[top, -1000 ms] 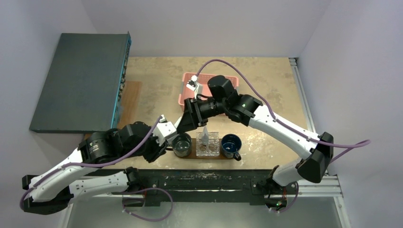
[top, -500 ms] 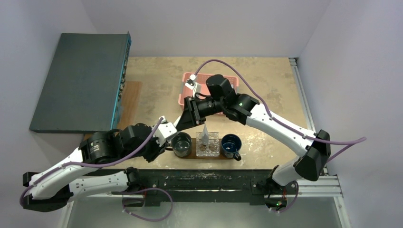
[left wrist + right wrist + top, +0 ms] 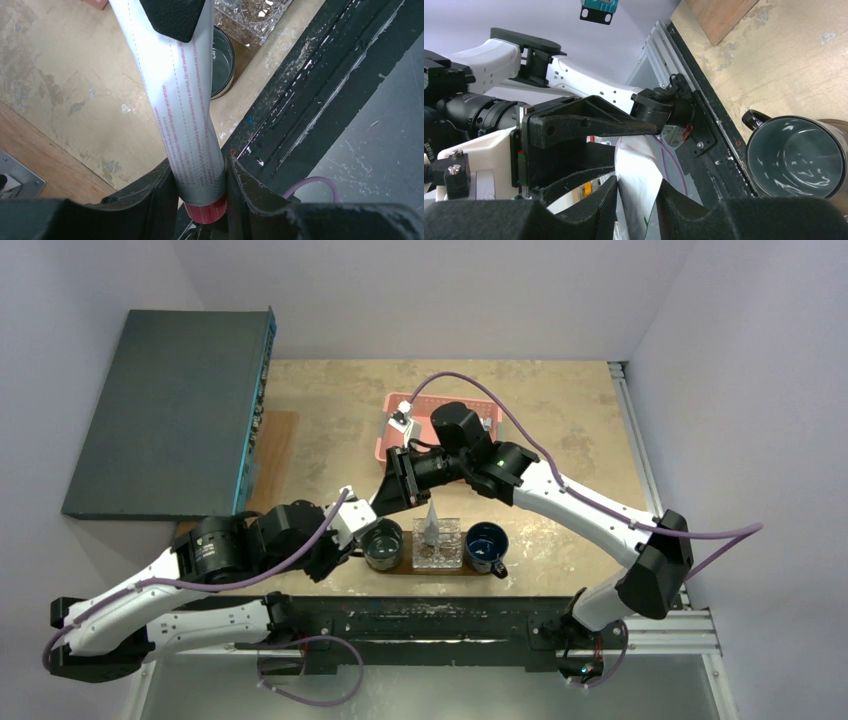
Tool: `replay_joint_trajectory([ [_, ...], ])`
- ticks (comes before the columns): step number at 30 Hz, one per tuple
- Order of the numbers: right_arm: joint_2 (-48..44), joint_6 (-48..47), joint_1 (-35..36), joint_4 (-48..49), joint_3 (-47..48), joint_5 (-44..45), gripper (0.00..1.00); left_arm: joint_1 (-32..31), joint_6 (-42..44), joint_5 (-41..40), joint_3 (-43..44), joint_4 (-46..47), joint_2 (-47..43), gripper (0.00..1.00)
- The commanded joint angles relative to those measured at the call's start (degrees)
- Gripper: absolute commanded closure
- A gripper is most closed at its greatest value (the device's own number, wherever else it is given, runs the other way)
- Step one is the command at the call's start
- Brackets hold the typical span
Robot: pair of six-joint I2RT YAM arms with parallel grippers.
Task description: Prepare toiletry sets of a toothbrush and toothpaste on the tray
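A silvery-grey toothpaste tube with red print and a red cap hangs in the air between my two grippers. My left gripper is shut on its cap end. My right gripper is closing around the flat crimped end, and one of its fingers covers that end in the left wrist view. In the top view both grippers meet just left of the dark brown tray, and the tube is hidden there. No toothbrush is in view.
On the tray stand a dark mug, a clear glass holder with a silvery pointed item upright in it, and a second dark mug. A pink basket sits behind the right arm. A grey box lies far left.
My right gripper has partly closed around the tube's flat end, and the right arm has shifted slightly left. The left gripper keeps its hold on the cap end.
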Motion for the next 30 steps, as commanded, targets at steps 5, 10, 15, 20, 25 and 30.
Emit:
replay_joint_trajectory([
  [5, 0.1, 2.0, -0.3, 4.8, -0.9, -2.2, 0.70, -1.2, 1.2, -1.5, 1.5, 2.6, 0.2, 1.00],
  [10, 0.1, 1.3, -0.3, 4.1, -1.1, -3.1, 0.90, -1.4, 1.3, -2.1, 1.3, 2.7, 0.1, 1.00],
  [15, -0.5, 0.4, -0.3, 4.2, -1.6, -2.8, 1.00, -1.5, 1.2, -2.1, 1.2, 2.9, 0.4, 0.93],
  [20, -1.9, -1.7, -0.3, 2.8, -0.9, -1.6, 1.00, -1.5, 1.2, -1.4, 0.7, 3.5, -0.4, 0.60],
  [25, -3.6, -4.5, -0.3, 0.5, 0.2, 0.4, 1.00, -1.5, 0.4, -1.1, 1.5, 3.8, 0.6, 0.43],
  [30, -6.5, -8.9, -0.3, -3.5, 1.4, 4.0, 1.00, -1.5, -0.5, 1.6, 0.8, 7.2, 0.5, 0.38],
])
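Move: My left hand still grips the toothpaste by its red cap end, with the tube's middle about 3 cm ahead, 5 cm right and 3 cm above it. From my right hand that middle is 5 cm left, 3 cm back and 3 cm down, and the flat end is already between its open fingers. The grey mug is some 6 cm back, 2 cm left and 19 cm below my right hand; the clear plastic pack is 11 cm right of the mug. I hand the tube over: my right hand stays nearly in place and shuts its fingers from about a third open, pinching the flat end. Only then does my left hand open to more than half and let go of the cap. At the close both hands ease about 1 cm to the right, the right one also sinking nearly 1 cm. ##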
